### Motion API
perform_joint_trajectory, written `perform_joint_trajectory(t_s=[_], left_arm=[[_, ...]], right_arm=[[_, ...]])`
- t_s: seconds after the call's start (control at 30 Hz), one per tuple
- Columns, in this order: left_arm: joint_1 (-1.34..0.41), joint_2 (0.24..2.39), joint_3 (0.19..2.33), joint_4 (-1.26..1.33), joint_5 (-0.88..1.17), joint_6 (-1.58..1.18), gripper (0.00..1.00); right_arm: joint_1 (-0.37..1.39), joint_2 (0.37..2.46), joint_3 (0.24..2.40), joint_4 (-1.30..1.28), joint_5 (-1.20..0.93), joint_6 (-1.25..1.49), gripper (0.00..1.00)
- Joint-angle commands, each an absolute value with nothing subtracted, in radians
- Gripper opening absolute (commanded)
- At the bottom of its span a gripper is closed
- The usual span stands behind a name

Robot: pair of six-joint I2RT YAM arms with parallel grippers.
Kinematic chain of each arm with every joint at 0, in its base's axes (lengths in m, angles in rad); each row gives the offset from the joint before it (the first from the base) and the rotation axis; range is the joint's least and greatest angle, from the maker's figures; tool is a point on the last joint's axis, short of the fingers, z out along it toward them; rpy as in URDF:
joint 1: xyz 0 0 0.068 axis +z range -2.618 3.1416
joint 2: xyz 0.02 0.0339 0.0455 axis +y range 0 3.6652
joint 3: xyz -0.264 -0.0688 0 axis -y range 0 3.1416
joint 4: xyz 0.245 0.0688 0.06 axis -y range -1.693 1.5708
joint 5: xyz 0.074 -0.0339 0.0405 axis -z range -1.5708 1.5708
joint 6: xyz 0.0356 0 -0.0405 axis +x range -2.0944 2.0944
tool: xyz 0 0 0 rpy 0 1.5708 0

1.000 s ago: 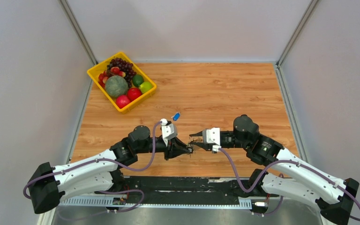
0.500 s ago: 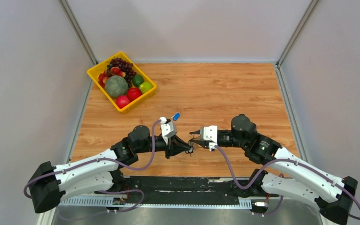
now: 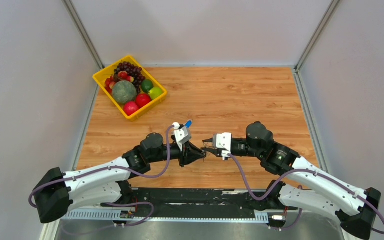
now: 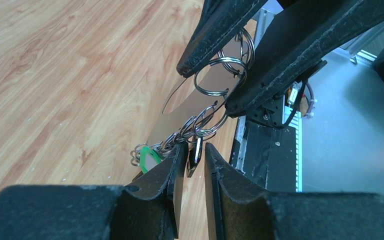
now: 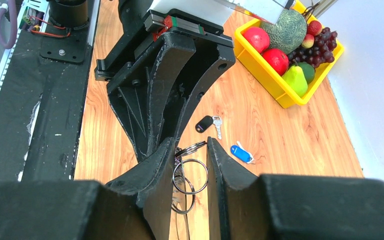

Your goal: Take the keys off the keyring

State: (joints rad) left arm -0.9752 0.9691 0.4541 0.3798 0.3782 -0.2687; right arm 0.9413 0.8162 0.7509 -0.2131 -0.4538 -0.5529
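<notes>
My right gripper [image 5: 191, 142] is shut on the keyring [image 5: 190, 193], whose silver ring spans the gap between its fingers. In the left wrist view those fingers [image 4: 215, 30] come down from the top, and a chain of small rings [image 4: 200, 122] and a green tag [image 4: 147, 160] hang below them. My left gripper [image 4: 195, 146] stands narrowly open around one of the keys [image 4: 194, 157], which hangs edge-on between its pads with a sliver of table showing beside it. From above, the left gripper [image 3: 201, 154] and the right gripper [image 3: 205, 146] meet tip to tip over the table's near middle.
A loose black-headed key [image 5: 205, 123] and a blue tag [image 5: 240, 153] lie on the wood just beyond the grippers; the blue tag [image 3: 188, 123] shows from above too. A yellow basket [image 3: 100, 76] of fruit stands at the far left. The black base rail [image 3: 195, 196] runs along the near edge.
Both grippers have shifted a little away from the near edge, still tip to tip. The left arm has stretched further forward.
</notes>
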Motion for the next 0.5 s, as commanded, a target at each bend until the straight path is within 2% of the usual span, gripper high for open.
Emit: perform_joint_trajectory(t_s=[0.0, 0.13, 0.2, 0.3, 0.47], left_arm=[[-0.973, 0.972, 0.489, 0.431, 0.322, -0.292, 0.29], [-0.973, 0.977, 0.483, 0.459, 0.291, -0.302, 0.27], [-0.973, 0.977, 0.483, 0.457, 0.283, -0.297, 0.23], [-0.973, 0.961, 0.479, 0.451, 0.286, -0.280, 0.03], [-0.973, 0.919, 0.468, 0.420, 0.281, -0.271, 0.00]], right_arm=[[0.941, 0.827, 0.794, -0.172, -0.438, -0.523, 0.00], [0.942, 0.843, 0.807, -0.172, -0.428, -0.499, 0.00], [0.941, 0.848, 0.810, -0.172, -0.426, -0.493, 0.00], [0.941, 0.853, 0.813, -0.172, -0.407, -0.482, 0.00], [0.941, 0.855, 0.811, -0.170, -0.372, -0.453, 0.00]])
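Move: The slim metal key piece hanging from the ring bundle lies almost between the left fingertips, about 1 cm ahead and 1 cm to the right, level with them. The green tag hangs some 2 cm ahead, 3 cm right and 3 cm lower; the blue-tagged key lies on the table about 12 cm ahead, 6 cm left and 18 cm down. From the right gripper, the key piece is about 2 cm back, 1 cm left and 4 cm below. Ease the half-open left gripper forward about 1.5 cm, turning it some 5 degrees counter-clockwise, until its tips straddle the key piece, then close the fingers to pinch the thin metal. Keep the rings clamped in the right gripper and carry them about 1 cm forward and 1 cm down, tipping and turning slightly clockwise. ##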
